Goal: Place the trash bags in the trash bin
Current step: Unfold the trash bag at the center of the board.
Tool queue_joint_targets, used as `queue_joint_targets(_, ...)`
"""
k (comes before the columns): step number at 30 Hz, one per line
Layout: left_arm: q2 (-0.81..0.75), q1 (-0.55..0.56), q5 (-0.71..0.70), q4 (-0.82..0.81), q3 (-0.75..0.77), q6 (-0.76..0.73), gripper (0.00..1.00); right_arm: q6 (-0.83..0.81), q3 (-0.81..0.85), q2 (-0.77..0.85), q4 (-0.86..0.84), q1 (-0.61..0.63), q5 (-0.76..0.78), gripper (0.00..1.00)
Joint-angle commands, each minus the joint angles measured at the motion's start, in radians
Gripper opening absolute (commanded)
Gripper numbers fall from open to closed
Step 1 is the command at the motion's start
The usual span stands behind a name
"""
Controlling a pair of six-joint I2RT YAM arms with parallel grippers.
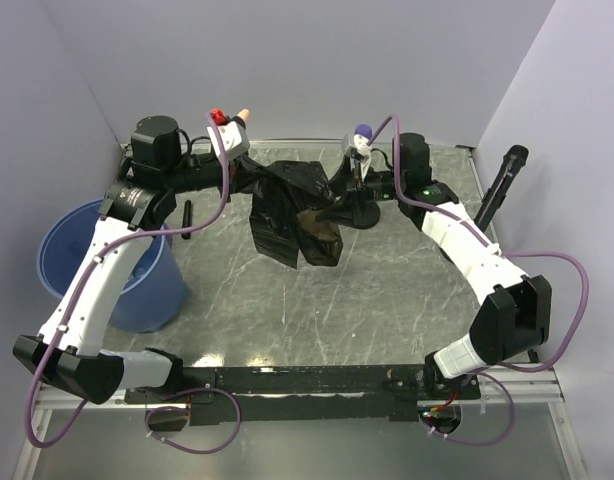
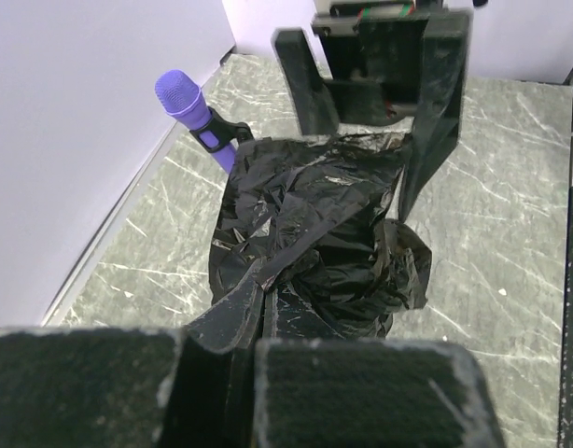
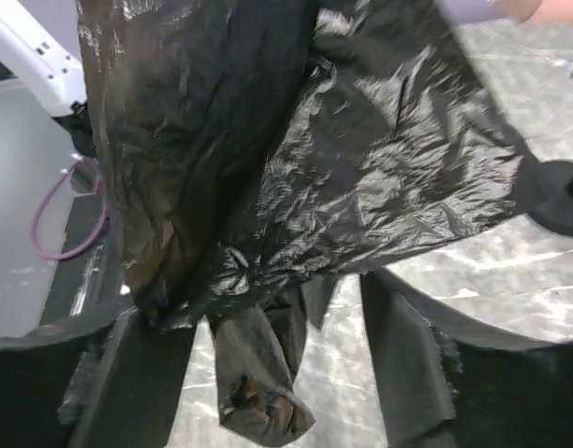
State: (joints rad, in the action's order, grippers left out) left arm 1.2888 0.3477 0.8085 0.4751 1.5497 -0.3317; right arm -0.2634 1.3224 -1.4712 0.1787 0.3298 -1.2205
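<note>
A black trash bag (image 1: 287,215) hangs crumpled above the table's back middle, between my two grippers. My left gripper (image 1: 255,182) is shut on the bag's upper left part; in the left wrist view its fingertips (image 2: 261,294) pinch the black plastic (image 2: 314,224). My right gripper (image 1: 339,198) is open at the bag's right side. In the right wrist view the bag (image 3: 296,159) drapes over the gripper (image 3: 268,308), with a twisted end hanging between the spread fingers (image 3: 408,364). The blue trash bin (image 1: 62,255) stands at the left, partly hidden by my left arm.
A purple-tipped stick (image 2: 186,101) on a black round base (image 1: 365,215) stands behind the bag. A black marker (image 1: 185,215) lies near the bin. A black tube (image 1: 499,190) leans at the right wall. An orange item sits at the back.
</note>
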Motion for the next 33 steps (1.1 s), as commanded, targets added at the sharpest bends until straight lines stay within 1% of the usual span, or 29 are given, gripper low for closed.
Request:
queue_joint_targets(1,-0.037,-0.006,0.006,-0.053,0.026,0.055,0.01,0.045,-0.046,0.020,-0.071,0.008,-0.021,0.60)
queue_joint_targets(3,-0.040,-0.006,0.009,-0.052,0.020,0.059,0.01,0.072,-0.045,0.017,-0.088,0.008,-0.008,0.41)
queue_joint_targets(5,-0.046,-0.006,0.001,-0.038,0.007,0.054,0.01,0.110,-0.029,0.011,-0.113,0.008,-0.001,0.19)
queue_joint_targets(6,-0.045,-0.006,-0.005,-0.015,0.003,0.036,0.11,0.124,-0.020,0.012,-0.123,0.008,0.009,0.10)
queue_joint_targets(7,-0.043,-0.004,-0.011,0.029,0.004,0.005,0.31,0.134,-0.012,0.012,-0.130,0.008,0.022,0.02)
queue_joint_targets(8,-0.040,-0.001,-0.018,0.092,0.012,-0.031,0.49,0.141,-0.005,0.015,-0.128,0.008,0.048,0.00)
queue_joint_targets(9,-0.042,-0.001,-0.032,0.127,0.018,-0.055,0.63,0.144,0.000,0.020,-0.128,0.008,0.064,0.00)
queue_joint_targets(11,-0.058,0.004,-0.057,0.164,0.024,-0.088,0.76,0.141,0.014,0.026,-0.104,0.008,0.099,0.00)
queue_joint_targets(12,-0.074,0.011,-0.072,0.168,0.024,-0.104,0.80,0.144,0.020,0.029,-0.091,0.008,0.119,0.00)
queue_joint_targets(14,-0.101,0.042,-0.127,0.157,0.024,-0.127,0.86,0.165,0.029,0.034,-0.087,0.008,0.139,0.00)
queue_joint_targets(17,-0.117,0.134,-0.202,0.154,0.030,-0.161,0.87,0.200,0.038,0.034,-0.074,0.017,0.206,0.00)
queue_joint_targets(20,-0.111,0.253,-0.276,0.184,0.041,-0.196,0.87,0.262,0.035,0.040,-0.081,0.023,0.311,0.00)
queue_joint_targets(22,-0.100,0.310,-0.310,0.218,0.061,-0.181,0.88,0.325,0.040,0.045,-0.064,0.029,0.425,0.00)
queue_joint_targets(27,-0.052,0.321,-0.374,0.345,0.147,-0.167,0.89,0.452,0.037,0.064,-0.070,0.028,0.636,0.00)
queue_joint_targets(29,-0.057,0.320,-0.394,0.315,0.164,-0.107,0.90,0.493,0.046,0.066,-0.055,0.028,0.709,0.00)
queue_joint_targets(31,-0.049,0.320,-0.349,0.280,0.191,-0.049,0.92,0.526,0.060,0.063,-0.029,0.029,0.772,0.00)
queue_joint_targets(33,-0.026,0.323,-0.350,0.220,0.205,0.070,0.91,0.532,0.075,0.054,-0.007,0.032,0.831,0.00)
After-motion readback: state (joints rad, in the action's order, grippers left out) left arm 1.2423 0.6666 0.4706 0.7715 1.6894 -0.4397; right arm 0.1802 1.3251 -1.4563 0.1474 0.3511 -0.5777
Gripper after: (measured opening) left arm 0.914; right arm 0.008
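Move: The trash bag hangs bunched from the left hand's shut fingers, its middle about 8 cm to that hand's right, 5 cm back and 6 cm lower. From the right hand's half-open fingers the bag's middle is some 7 cm left, 2 cm back and 5 cm down. The purple mic stand is roughly 10 cm ahead of the right hand, 8 cm to its right and 20 cm below. The bag changes hands: the right fingers sink slightly and pinch its near side, then the left fingers spring wide and let go. The left hand draws back about 7 cm and slightly right, empty, easing forward a little at the end. Keeping its grip, the right hand carries the bag about 7 cm forward towards the purple mic stand, turning some 35 degrees clockwise and tipping down. ##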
